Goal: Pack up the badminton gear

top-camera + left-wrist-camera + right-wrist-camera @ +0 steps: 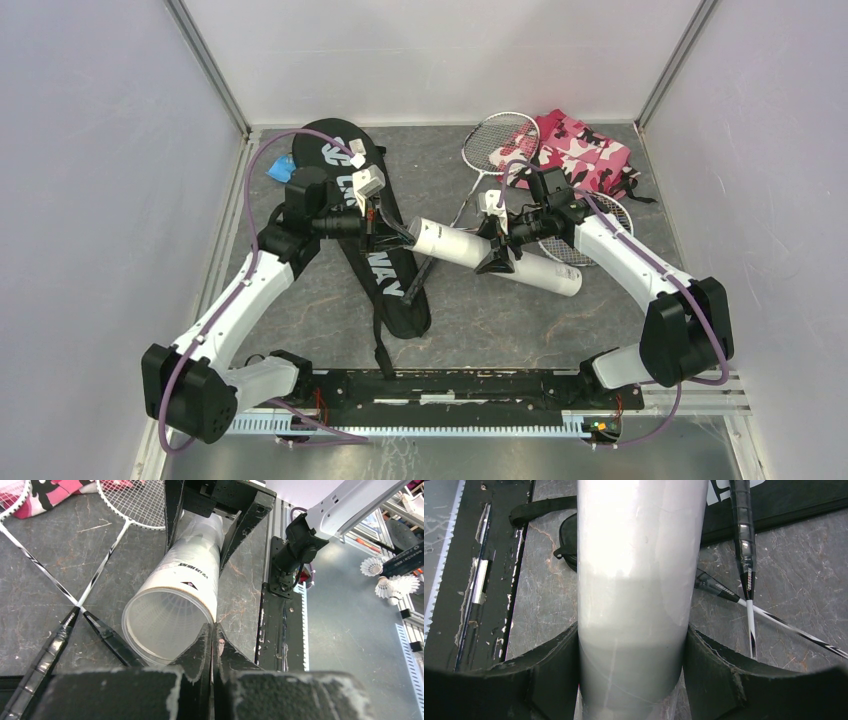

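Note:
The long white tube (495, 255) lies slanted over the table's middle, with ribbed white shapes showing inside its open end (167, 625). My right gripper (497, 252) is shut around its middle, one finger on each side (631, 670). My left gripper (402, 233) is shut, its fingertips (202, 640) pinched on the rim of the open end. Two silver rackets (497, 140) (585, 235) lie behind the tube, their black handles (47, 652) crossed under it. The black CROSSWAY bag (385, 275) lies flat at the left. Three white shuttlecocks (372, 566) lie beyond the black rail.
The pink camouflage cloth (585, 150) lies at the back right, under the racket heads. A blue cloth (279, 168) shows at the back left beside the bag. The black base rail (450, 385) runs along the near edge. Grey walls close in the sides and back.

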Controlling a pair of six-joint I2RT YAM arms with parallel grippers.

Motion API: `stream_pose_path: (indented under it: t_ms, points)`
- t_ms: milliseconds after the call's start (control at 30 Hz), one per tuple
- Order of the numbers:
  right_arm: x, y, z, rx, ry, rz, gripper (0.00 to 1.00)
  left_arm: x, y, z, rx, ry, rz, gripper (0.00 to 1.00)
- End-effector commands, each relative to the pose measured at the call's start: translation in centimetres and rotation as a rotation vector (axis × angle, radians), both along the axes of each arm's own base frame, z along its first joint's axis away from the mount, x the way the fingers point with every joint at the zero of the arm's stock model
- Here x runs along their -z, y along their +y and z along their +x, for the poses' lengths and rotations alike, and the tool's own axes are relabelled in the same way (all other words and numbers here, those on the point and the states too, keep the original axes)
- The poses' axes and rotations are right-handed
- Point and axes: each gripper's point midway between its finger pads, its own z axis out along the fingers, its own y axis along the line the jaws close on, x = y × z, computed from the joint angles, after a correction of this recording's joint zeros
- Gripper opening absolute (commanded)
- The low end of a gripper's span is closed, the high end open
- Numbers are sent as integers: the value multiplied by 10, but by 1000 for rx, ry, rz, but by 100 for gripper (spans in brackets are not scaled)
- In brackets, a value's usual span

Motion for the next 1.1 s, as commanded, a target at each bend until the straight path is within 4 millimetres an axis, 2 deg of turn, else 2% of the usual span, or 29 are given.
stream_pose_path:
  t_ms: [0, 567, 1067]
  points:
    - [-14, 8, -1, -38, -30, 51, 37, -4, -5, 1, -2, 20, -41, 2]
    - [-22, 11, -5, -50, -15, 88, 36, 6, -9, -7, 47, 58, -90, 3]
    - [-26, 10, -6, -52, -27, 94, 36, 14, -7, 2, 13, 38, -83, 41]
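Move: The tube's open mouth, with the shuttlecock that the left hand still pinches already at it, has its middle roughly 3 cm to that hand's right and 2 cm ahead, about level. The rackets' crossing lies some 3 cm ahead, 9 cm right and 19 cm below; the black bag's middle is 2 cm ahead, 13 cm left and 20 cm below. From the right hand, which grips the tube, the mouth lies 16 cm left, 4 cm ahead and 6 cm higher. The left hand eases down about 1 cm at the tube's mouth, edging slightly right with a tilt of some 5 degrees, and then nearly halts while its shut fingers part to about a third of their range, letting go of the shuttlecock's skirt with one tip in front of the opening and the other beyond its near rim. The right hand stays in place throughout, keeping its grip around the tube and holding the mouth up towards the left hand. ##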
